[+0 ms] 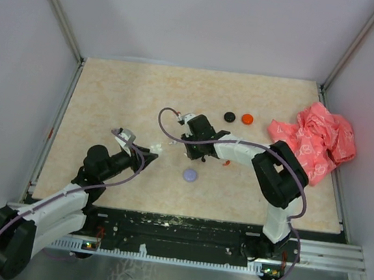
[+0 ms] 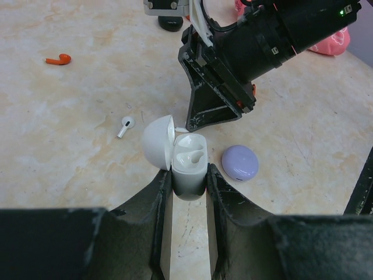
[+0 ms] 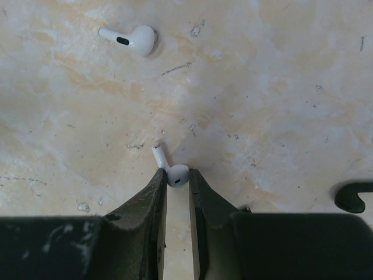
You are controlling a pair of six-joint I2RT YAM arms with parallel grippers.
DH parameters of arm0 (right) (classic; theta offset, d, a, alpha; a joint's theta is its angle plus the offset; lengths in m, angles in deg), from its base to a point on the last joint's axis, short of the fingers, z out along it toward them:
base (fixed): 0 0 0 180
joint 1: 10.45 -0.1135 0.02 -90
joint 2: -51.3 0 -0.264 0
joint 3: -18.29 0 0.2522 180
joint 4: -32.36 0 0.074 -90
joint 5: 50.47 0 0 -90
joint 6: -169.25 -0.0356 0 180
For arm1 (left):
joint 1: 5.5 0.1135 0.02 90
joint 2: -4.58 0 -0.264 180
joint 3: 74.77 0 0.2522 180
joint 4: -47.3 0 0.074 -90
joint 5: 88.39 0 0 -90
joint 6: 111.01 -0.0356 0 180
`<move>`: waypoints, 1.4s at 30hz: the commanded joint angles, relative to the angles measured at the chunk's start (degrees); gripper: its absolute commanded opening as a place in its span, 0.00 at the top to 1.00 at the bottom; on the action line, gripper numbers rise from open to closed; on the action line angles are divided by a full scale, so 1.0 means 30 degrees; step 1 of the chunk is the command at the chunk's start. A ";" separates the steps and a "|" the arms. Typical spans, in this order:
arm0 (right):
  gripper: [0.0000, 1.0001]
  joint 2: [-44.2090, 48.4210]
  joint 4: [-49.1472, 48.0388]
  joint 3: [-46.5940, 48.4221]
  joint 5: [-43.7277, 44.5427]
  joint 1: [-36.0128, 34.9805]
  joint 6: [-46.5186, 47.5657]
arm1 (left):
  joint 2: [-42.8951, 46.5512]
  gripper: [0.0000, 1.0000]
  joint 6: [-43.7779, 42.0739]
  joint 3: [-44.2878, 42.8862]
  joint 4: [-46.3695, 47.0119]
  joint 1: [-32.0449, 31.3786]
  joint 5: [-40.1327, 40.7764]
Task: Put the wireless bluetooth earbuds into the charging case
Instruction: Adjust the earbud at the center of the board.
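Note:
My left gripper (image 2: 187,175) is shut on a white charging case (image 2: 189,166), which stands upright with its lid (image 2: 156,143) swung open to the left and its earbud slots showing. My right gripper (image 3: 176,178) is shut on the head of a white earbud (image 3: 176,174), low over the table, with the stem poking out up and to the left. Seen from the left wrist, the right gripper (image 2: 201,114) hangs just beyond the case. A second white earbud (image 2: 125,125) lies on the table left of the case, and a red earbud (image 2: 59,59) lies farther off.
A lilac round disc (image 2: 239,162) lies right of the case. Black (image 1: 229,116) and orange (image 1: 247,119) discs sit toward the back. A crumpled pink-red bag (image 1: 314,139) fills the right rear corner. A black stemmed bit (image 3: 352,198) lies right of my right gripper.

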 commanded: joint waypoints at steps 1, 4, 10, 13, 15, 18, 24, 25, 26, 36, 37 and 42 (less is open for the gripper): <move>0.82 -0.0335 0.1026 0.1187 -0.0919 -0.0153 0.1835 | 0.0280 0.99 -0.0228 0.0211 0.0115 0.0137 -0.0294; 0.81 -0.0349 0.1536 0.1476 -0.0605 -0.0153 0.2132 | 0.0185 0.99 -0.0227 0.0182 0.0191 0.0138 -0.0294; 0.72 -0.0264 0.2170 0.1951 0.0426 -0.0153 0.2150 | 0.0222 0.99 -0.0169 0.0242 0.0325 0.0123 -0.0251; 0.68 -0.0016 0.2214 0.1969 0.0866 -0.0183 0.1886 | 0.0208 0.99 -0.0168 0.0265 0.0351 0.0124 -0.0206; 0.65 0.0255 0.2200 0.1923 0.1137 -0.0226 0.1551 | 0.0203 0.99 -0.0140 0.0284 0.0380 0.0141 -0.0192; 0.61 0.0727 0.2171 0.1921 0.1823 -0.0408 0.0937 | 0.0202 0.99 -0.0108 0.0269 0.0384 0.0135 -0.0081; 0.58 0.1571 0.1883 0.1703 0.3133 -0.0571 -0.1074 | 0.0261 0.99 0.0080 0.0346 0.0384 0.0146 0.0232; 0.57 0.1660 0.1864 0.1649 0.3250 -0.0586 -0.1357 | 0.0225 0.99 0.0112 0.0351 0.0409 0.0140 0.0248; 0.56 0.1715 0.1891 0.1609 0.3356 -0.0592 -0.1642 | 0.0202 0.99 0.0130 0.0341 0.0438 0.0125 0.0235; 0.42 0.1759 0.4132 0.3228 0.4291 -0.0578 -0.4076 | 0.0122 0.99 0.0564 0.0376 0.0635 0.0123 0.0214; 0.39 0.1709 0.4507 0.3586 0.4336 -0.0583 -0.4087 | 0.0097 0.99 0.0689 0.0384 0.0723 0.0137 0.0139; 0.32 0.2166 0.4627 0.3362 0.4374 -0.0581 -0.5025 | -0.0108 0.99 0.1092 0.0601 0.1442 0.0123 0.0144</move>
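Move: The white earbud at the centre of the board is already between the right fingertips, its middle at the hand point or about 1 cm below. The black earbud lies some 5 cm to the right of it and 1 cm nearer the base, the other white earbud about 6 cm to its left and 4 cm farther out, the purple case roughly 8 cm back and 1 cm right. From the left hand, the centre earbud lies some 7 cm ahead, 11 cm right and 12 cm below. Finish the right gripper's counter-clockwise turn with about 5 degrees more, then open the fingers to let go of the white earbud, drifting a centimetre or so to the right at table height. Lift some 5 cm straight off it, with a little forward at the end, swinging the wrist back clockwise about 20 degrees while opening on to two-thirds. Keep the left gripper still, holding the open white case. ##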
